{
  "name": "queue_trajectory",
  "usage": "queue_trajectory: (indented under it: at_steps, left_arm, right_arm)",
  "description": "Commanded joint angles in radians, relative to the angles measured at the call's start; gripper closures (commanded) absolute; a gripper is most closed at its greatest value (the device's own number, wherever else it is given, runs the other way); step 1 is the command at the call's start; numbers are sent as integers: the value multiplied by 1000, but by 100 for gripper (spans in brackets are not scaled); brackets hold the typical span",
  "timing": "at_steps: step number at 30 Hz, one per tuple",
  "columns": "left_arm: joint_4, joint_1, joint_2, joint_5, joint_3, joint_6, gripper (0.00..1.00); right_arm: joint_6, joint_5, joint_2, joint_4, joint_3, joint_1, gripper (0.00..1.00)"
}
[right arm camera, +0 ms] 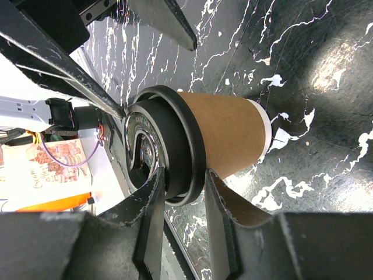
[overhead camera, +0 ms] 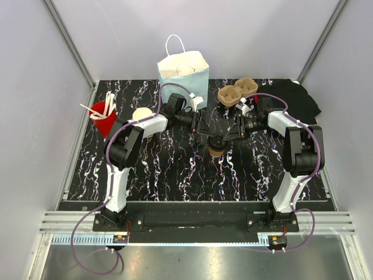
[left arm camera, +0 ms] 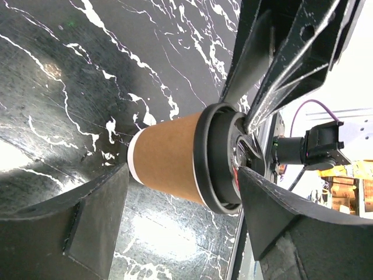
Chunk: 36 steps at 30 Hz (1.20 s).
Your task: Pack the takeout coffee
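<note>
The takeout coffee (overhead camera: 217, 149) stands upright on the black marble table (overhead camera: 175, 169). It is a tan paper cup (left arm camera: 169, 158) capped by a black lid (right arm camera: 175, 146). My right gripper (right arm camera: 183, 178) is shut on the lid's rim, one finger on the lid's top and the other under the rim against the cup wall. It reaches in from the right (overhead camera: 229, 133). My left gripper (left arm camera: 183, 189) is open, with one finger low beside the cup's base and the other by the lid's top. In the top view the left gripper (overhead camera: 205, 127) is just left of the cup.
A pale blue paper bag (overhead camera: 183, 73) stands open at the back. A brown pulp cup carrier (overhead camera: 236, 92) lies at the back right beside a black cloth (overhead camera: 300, 102). A red holder with straws (overhead camera: 104, 115) and a stack of tan cups (overhead camera: 141, 115) are on the left.
</note>
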Motion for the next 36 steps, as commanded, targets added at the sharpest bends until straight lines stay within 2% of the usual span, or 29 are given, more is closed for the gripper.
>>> queue_trajectory:
  at_steps: [1, 6, 25, 29, 30, 36]
  left_arm:
    - [97, 18, -85, 44, -33, -16, 22]
    - [65, 26, -100, 15, -47, 8, 23]
    - [75, 1, -37, -5, -55, 4, 35]
    - [74, -2, -31, -7, -64, 7, 43]
    - [75, -2, -30, -8, -70, 7, 49]
    - [63, -4, -23, -20, -84, 25, 65]
  right_arm:
    - [-31, 36, 14, -3, -6, 7, 74]
    - [-40, 33, 15, -13, -2, 7, 74]
    - [-64, 24, 27, -38, 10, 10, 75]
    - [-66, 26, 32, -41, 13, 10, 75]
    - [-64, 26, 34, -39, 11, 10, 75]
    - [-68, 35, 34, -41, 11, 12, 76]
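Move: The black lid, sitting on the brown coffee cup, lies from the left hand about 5 cm right, 4 cm back and 1 cm lower; the cup's middle is some 5 cm beneath the lid. The paper bag stands roughly 19 cm ahead of the left hand and 9 cm left, the cup tray about 20 cm ahead and 15 cm right. From the right hand, the lid's middle is about 4 cm left and 2 cm back. Close the left gripper from wide open to about half its former gap around the lid's rim, one finger towards the lid and the other towards the cup wall. Let that hand ease about 1 cm left, then return most of the way and draw back about 1 cm, wrist steady. Keep the right fingers pinched on the rim, shifting barely half a centimetre back. ##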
